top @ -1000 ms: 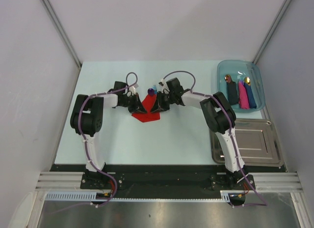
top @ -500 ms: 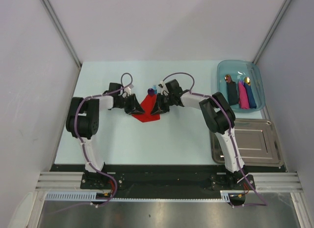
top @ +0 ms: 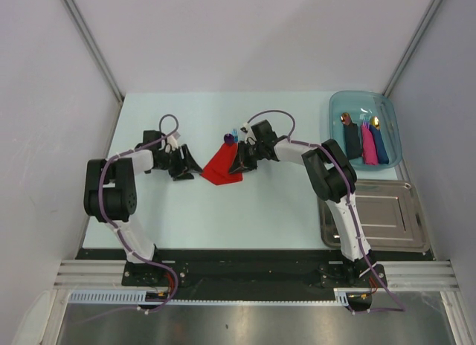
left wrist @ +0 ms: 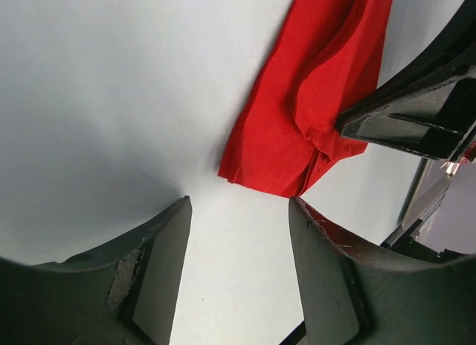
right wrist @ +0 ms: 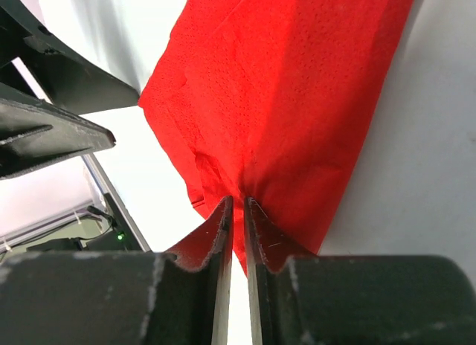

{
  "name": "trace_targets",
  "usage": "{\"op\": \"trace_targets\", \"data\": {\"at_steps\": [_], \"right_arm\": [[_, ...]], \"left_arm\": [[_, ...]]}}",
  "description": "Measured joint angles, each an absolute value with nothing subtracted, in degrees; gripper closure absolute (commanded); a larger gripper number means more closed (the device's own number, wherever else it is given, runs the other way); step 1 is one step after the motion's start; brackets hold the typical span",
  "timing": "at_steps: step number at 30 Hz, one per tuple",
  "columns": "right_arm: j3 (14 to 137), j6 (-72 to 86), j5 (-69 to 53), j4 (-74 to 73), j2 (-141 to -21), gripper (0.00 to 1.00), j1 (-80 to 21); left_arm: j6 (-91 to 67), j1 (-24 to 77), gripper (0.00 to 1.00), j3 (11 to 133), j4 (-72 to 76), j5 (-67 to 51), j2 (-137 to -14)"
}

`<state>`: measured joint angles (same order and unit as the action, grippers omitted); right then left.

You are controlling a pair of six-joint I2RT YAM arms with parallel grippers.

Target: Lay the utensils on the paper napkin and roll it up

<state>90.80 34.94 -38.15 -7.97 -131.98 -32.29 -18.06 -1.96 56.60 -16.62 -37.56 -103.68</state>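
The red paper napkin (top: 220, 167) lies folded over mid-table, with the utensils mostly hidden inside it. Only a blue tip (top: 234, 132) and a purple spoon bowl (top: 227, 137) poke out at its far end. My right gripper (top: 236, 160) is shut on the napkin's right edge; the wrist view shows its fingertips (right wrist: 236, 201) pinching the red paper (right wrist: 297, 85). My left gripper (top: 189, 166) stands open to the left of the napkin, apart from it. In its own view the gripper (left wrist: 238, 205) has only bare table between its fingers, and the napkin (left wrist: 305, 114) lies ahead.
A clear blue bin (top: 335, 111) at the back right holds black (top: 351, 141), pink (top: 368, 146) and blue (top: 380, 144) rolls with spoon heads showing. A metal tray (top: 387, 215) lies in front of it, beside the right arm.
My left gripper has opened, let go of the napkin and drawn back to the left. The right gripper has stayed pinched on the napkin.
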Motion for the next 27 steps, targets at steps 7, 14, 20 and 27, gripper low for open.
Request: {"op": "trace_targets", "data": {"at_steps": [7, 14, 20, 27], "right_arm": [[90.9, 35.9, -39.1, -7.7, -132.4, 0.84, -32.1], [91.4, 36.2, -39.9, -7.9, -132.8, 0.84, -32.0], [91.8, 36.4, -40.4, -8.1, -133.3, 0.84, -32.0], [92.1, 36.5, -40.7, -8.3, -133.5, 0.84, -31.9]], "left_arm": [[-20.4, 1.1, 0.41, 57.0, -11.2, -43.4, -107.1], [-25.3, 3.7, 0.44, 57.0, -3.8, -47.1, -109.9], [-27.5, 4.1, 0.69, 56.9, 0.0, -46.3, -111.0], [-27.6, 6.5, 0.92, 57.0, 0.4, -43.4, -111.0]]}}
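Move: Just right of the open left hand, about 3 cm off and 1 cm lower, lies the left corner of the partly folded red napkin, level with the hand front to back. The purple ladle's head is some 10 cm right and 11 cm ahead of the hand; the blue fork's head is about 12 cm right and 12 cm ahead. From the right hand, that corner is about 9 cm left and 1 cm lower. Sweeping about 6 cm right and nearly level over the table, the left hand brings its open fingers around the napkin's left corner, easing 2 cm forward and tilting some 10 degrees. It then nearly shuts them, pinching the cloth and drifting another centimetre right. The right hand stays put, its nearly shut fingertips resting on the folded napkin. ##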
